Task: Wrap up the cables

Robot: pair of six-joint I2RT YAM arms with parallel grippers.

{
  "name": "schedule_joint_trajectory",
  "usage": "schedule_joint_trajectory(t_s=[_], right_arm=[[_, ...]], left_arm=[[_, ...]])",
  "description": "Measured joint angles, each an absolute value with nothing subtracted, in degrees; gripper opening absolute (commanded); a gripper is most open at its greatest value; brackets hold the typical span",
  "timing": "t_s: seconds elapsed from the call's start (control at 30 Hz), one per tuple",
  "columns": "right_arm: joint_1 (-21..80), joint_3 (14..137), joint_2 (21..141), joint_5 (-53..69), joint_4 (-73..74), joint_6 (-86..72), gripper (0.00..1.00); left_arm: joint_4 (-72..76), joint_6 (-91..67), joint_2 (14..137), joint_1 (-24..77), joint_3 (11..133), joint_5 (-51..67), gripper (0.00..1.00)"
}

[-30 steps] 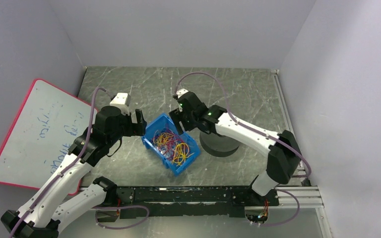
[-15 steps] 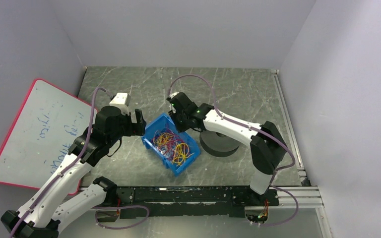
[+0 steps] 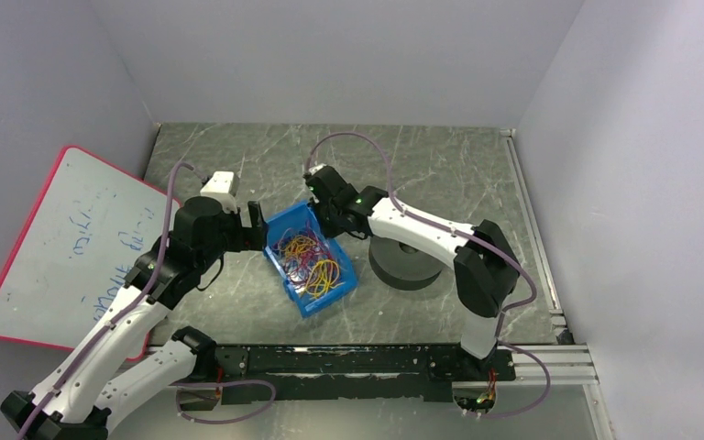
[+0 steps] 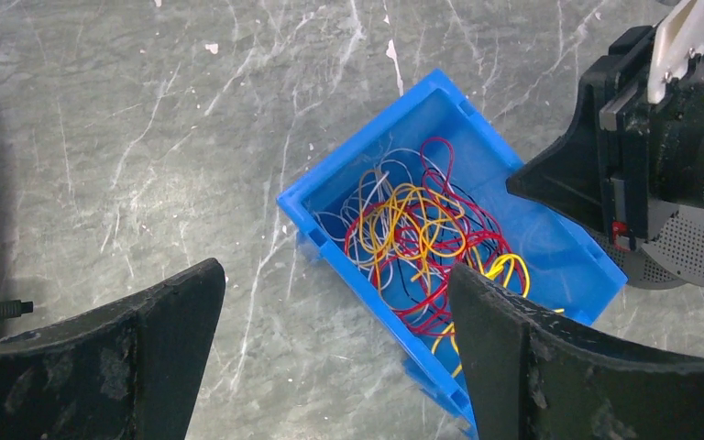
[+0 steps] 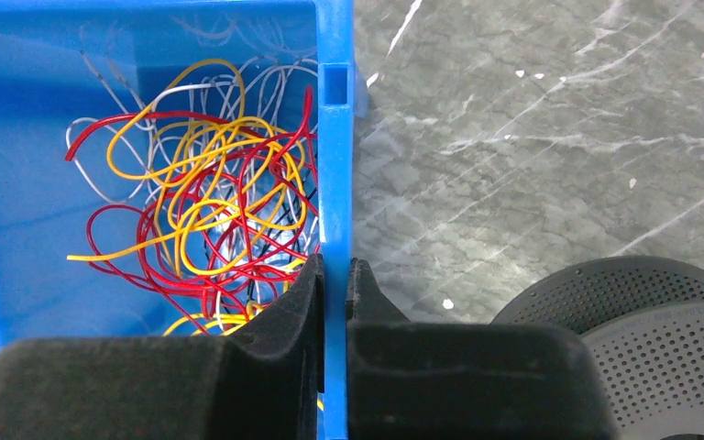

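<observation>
The cables are a loose tangle of yellow, red and white wires lying inside a blue bin at the middle of the table. My right gripper is at the bin's far corner, shut on the bin's wall with one finger inside and one outside; the right wrist view shows the cables just left of the right gripper. My left gripper hovers wide open at the bin's left side, holding nothing. In the left wrist view the cables and bin lie beyond the left gripper.
A round black perforated disc sits on the table right of the bin, close to my right arm. A pink-framed whiteboard leans at the left. Grey walls close in the table on three sides.
My right gripper has swung left to the bin's far corner and shut on its wall. The bin has turned and slid a little to the left. The left arm stayed put.
</observation>
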State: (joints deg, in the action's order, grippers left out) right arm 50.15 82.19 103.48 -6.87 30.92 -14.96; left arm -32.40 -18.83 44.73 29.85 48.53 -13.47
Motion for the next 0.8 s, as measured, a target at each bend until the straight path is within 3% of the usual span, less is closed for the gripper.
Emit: schedule_joint_trajectory(t_s=[0.3, 0.8], right_arm=[[47.99, 85.52, 105.14, -12.45, 30.61, -18.55, 0.0], [34.09, 97.84, 113.95, -10.44, 30.37, -19.0, 0.0]], left_arm=[[-32.4, -18.85, 44.25, 29.85, 48.53, -13.91, 0.96], [-32.42, -18.81, 44.23, 29.85, 48.56, -13.96, 0.96]])
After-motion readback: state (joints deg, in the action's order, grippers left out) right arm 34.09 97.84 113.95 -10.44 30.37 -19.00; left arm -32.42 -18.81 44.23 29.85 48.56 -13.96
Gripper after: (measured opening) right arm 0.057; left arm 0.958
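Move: The right hand already pinches the blue bin's right-hand long wall, the bin's middle lying some 6 cm back and 4 cm left of it, about 4 cm lower; the cables heaped inside lie about 7 cm back and 4 cm left. The black spool stands roughly 18 cm to the right and 6 cm back. From the idle left hand, the bin's middle is about 11 cm right, 3 cm ahead and some 15 cm below. Keeping its shut grip on the right-hand wall, the right hand starts gently, then picks up speed and carries the bin about 15 cm forward towards the open far part of the table, away from the left hand and the spool. After the first few centimetres it also bears to the right, some 6 cm in all, rising about 2 cm and turning the bin roughly 20 degrees clockwise as it goes. ##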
